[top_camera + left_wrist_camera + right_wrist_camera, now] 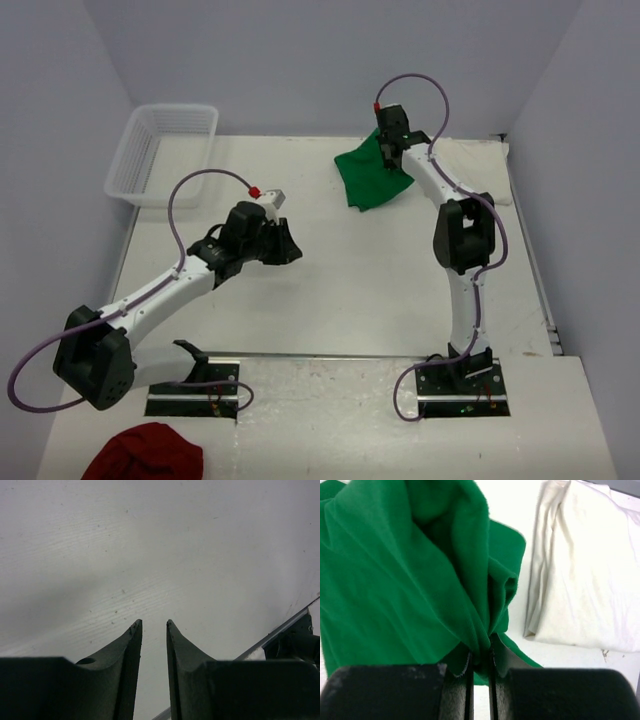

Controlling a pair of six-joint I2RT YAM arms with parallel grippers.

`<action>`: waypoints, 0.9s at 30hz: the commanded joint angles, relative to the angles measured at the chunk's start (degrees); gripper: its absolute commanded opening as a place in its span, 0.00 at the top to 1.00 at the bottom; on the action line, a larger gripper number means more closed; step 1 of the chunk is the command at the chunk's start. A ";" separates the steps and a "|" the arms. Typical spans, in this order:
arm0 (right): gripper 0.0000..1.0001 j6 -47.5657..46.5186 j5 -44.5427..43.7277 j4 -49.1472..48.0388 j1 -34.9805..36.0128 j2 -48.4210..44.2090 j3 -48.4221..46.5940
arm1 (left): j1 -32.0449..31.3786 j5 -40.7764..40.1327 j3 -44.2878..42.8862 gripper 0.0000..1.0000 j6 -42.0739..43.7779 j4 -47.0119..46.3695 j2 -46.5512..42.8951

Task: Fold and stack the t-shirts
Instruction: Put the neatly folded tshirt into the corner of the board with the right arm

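Note:
The green t-shirt (366,178) lies bunched on the table at the far right of centre, with one part lifted. My right gripper (388,150) is shut on a gathered fold of it. In the right wrist view the green t-shirt (395,580) fills the left side and runs down between the closed fingers of the right gripper (481,652). The cream-white t-shirt (590,570) lies folded just to the right, and also shows by the far right edge (478,157). My left gripper (291,246) hovers over bare table at mid-left. In its wrist view the left gripper (153,625) is slightly open with nothing between its fingers.
A white plastic basket (163,150) stands at the far left corner. A dark red cloth (143,455) lies at the near left, in front of the left arm's base. The right arm's base plate (295,640) shows in the left wrist view.

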State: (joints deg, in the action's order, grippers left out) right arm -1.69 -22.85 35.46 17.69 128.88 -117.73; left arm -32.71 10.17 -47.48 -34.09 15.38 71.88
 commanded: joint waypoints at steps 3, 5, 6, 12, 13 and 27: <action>1.00 -2.87 -5.97 -5.76 -0.82 -1.79 -3.11 | -0.51 -0.51 3.27 0.73 -0.37 -4.65 -6.22; 1.00 -3.31 -7.81 -5.67 -0.73 -1.79 -4.08 | -0.78 -0.33 4.24 0.73 -0.28 -4.57 -6.22; 1.00 -3.40 -8.95 -5.32 -0.82 -1.79 -4.52 | -0.95 -0.16 4.68 0.73 -0.37 -4.83 -5.87; 1.00 -7.26 -11.07 -6.90 -1.34 -2.50 -6.27 | -0.95 -1.21 6.26 0.72 -0.46 -5.62 -6.57; 1.00 -7.62 -10.99 -6.81 -1.43 -1.88 -7.85 | -1.04 -1.56 5.92 0.72 0.24 -5.53 -6.49; 1.00 -7.45 -13.45 -4.00 -1.87 -5.21 -9.54 | -1.04 -2.00 4.60 0.72 2.00 -4.92 -3.06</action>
State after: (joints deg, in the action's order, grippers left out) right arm -8.34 -33.65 32.56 16.29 128.22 -125.40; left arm -33.47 8.73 -41.34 -33.41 12.71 67.83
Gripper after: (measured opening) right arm 0.062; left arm 0.277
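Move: From the right hand, which already pinches the green t-shirt, the white folded t-shirt in the board's far right corner lies about 23 cm to the right, some 5 cm farther out and 12 cm below. The green bulk hangs roughly 5 cm left of these fingers, 3 cm ahead and 5 cm below; straight ahead, the board's far edge is around 17 cm off, 13 cm below. From the left hand the white t-shirt is about 37 cm ahead, 49 cm right, 12 cm below. Keeping its pinch on the green t-shirt, the right hand hoists it about 8 cm, working some 4 cm to the right as well, so that it closes sideways on the white folded t-shirt. The fingers tip up by roughly 10 degrees and the hand's left side dips about as much; the rise fades out at the end. ##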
